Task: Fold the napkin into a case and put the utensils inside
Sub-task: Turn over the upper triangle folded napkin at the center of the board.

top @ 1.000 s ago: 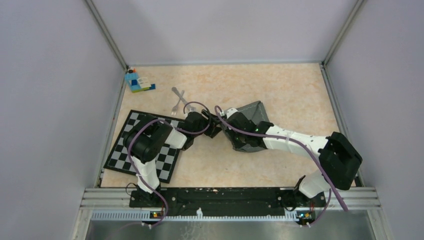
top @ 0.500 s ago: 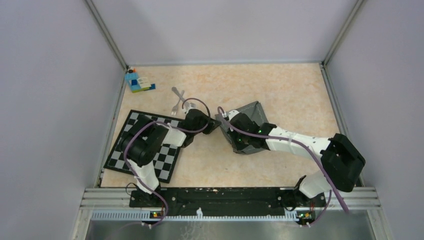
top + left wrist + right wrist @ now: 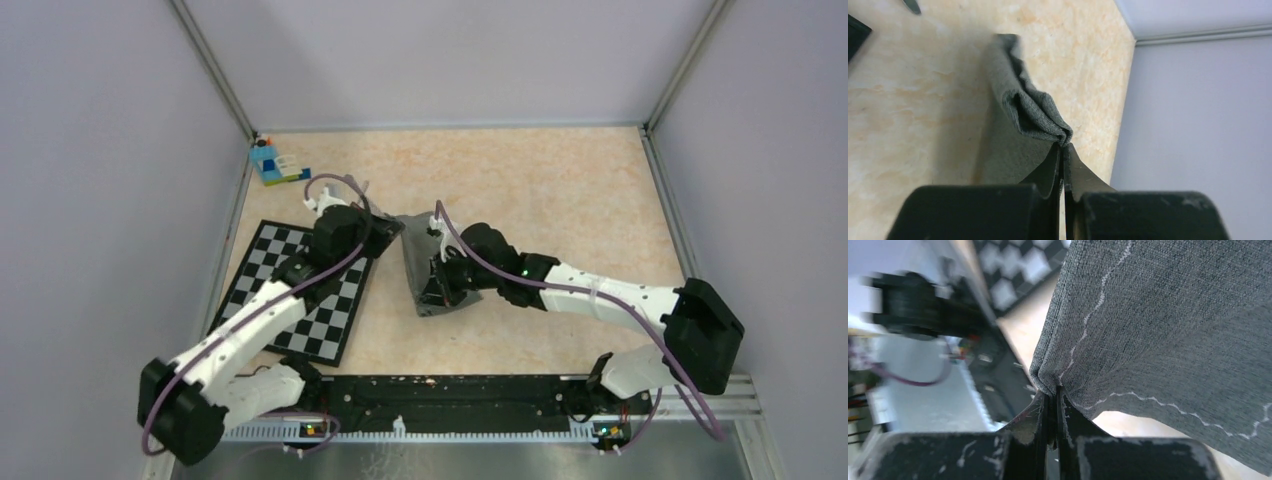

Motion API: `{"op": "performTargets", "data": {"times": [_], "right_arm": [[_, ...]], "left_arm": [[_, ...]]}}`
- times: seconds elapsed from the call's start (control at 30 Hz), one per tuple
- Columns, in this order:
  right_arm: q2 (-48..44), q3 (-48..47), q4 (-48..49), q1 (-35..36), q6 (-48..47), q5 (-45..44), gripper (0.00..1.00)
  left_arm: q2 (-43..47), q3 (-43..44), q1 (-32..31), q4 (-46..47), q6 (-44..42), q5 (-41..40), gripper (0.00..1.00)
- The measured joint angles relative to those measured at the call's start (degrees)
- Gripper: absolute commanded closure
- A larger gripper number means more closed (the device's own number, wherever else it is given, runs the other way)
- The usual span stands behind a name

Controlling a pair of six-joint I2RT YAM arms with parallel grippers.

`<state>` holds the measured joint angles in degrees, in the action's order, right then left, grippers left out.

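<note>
The dark grey napkin (image 3: 415,255) hangs as a narrow folded strip near the middle of the table, raised between both grippers. My left gripper (image 3: 392,228) is shut on its far corner; the wrist view shows the jaws pinching a bunched fold of the napkin (image 3: 1018,100) at the gripper's (image 3: 1064,145) tips. My right gripper (image 3: 437,290) is shut on the near corner, with the hemmed napkin (image 3: 1173,315) spreading up from the gripper's (image 3: 1054,390) tips. The utensils are mostly hidden behind my left wrist; one dark metal tip (image 3: 911,5) shows.
A black-and-white checkered mat (image 3: 330,310) lies on the left, under my left arm. A blue toy-brick block (image 3: 272,165) sits in the far left corner. Grey walls enclose the table on three sides.
My left gripper has shut on the napkin's corner and pulled back to the left. The right gripper has carried its corner left and nearer, so the napkin now sits further left as a narrower strip.
</note>
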<state>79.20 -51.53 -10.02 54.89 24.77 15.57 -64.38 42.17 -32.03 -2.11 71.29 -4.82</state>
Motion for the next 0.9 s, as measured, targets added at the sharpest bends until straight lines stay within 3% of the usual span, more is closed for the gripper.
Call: {"op": "performTargets", "data": {"times": [0.13,0.27,0.4,0.5,0.67,0.77,0.9], "right_arm": [[-0.6,-0.3,13.3,2.0,8.6,8.6,1.0],[-1.7,0.3,26.1,2.1,17.5,14.9,1.0],[-4.9,8.2,37.5,-0.1,24.0,18.5,1.0],[-6.7,19.7,44.3,-7.0,26.9,20.5,1.0],[-5.5,34.8,45.0,-17.6,25.6,22.4,1.0],[-5.3,40.3,43.8,-22.5,22.4,24.9,1.0],[-5.7,42.4,40.8,-27.4,18.2,26.7,1.0]], "left_arm": [[10.6,9.1,-1.4,-16.9,-2.7,-6.5,1.0],[8.6,21.8,-7.8,-26.9,-5.3,-14.4,1.0],[-4.7,32.7,-17.0,-34.0,-8.5,-21.8,1.0],[-19.2,39.7,-18.8,-36.9,-12.1,-23.8,1.0],[-44.6,47.4,-19.6,-39.3,-17.6,-22.6,1.0],[-51.0,47.5,-20.5,-37.3,-21.0,-19.6,1.0],[-52.5,47.6,-21.1,-30.9,-25.3,-14.9,1.0]]}}
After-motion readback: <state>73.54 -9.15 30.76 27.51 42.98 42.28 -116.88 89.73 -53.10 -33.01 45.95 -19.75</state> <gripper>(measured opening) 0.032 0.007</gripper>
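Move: The left gripper holds the far end of the raised napkin's edge. Its laying spot is bare table about 15 cm to the right, level fore-and-aft, some 16 cm below. The crossed utensils lie roughly 12 cm ahead and 9 cm left of this gripper, the chessboard's middle about 24 cm left and 6 cm back. The right gripper holds the near end; its spot lies about 11 cm right, 2 cm back and 11 cm down, the chessboard some 27 cm left and 5 cm ahead. Keep both grippers shut on the napkin's edge and swing it up about 12 cm, slightly left and back, then reverse: sweep both hands some 17 cm to the right while bringing them down fast to low over the bare table. Roll the left wrist roughly 50 degrees, its left side rising, as it goes over. ##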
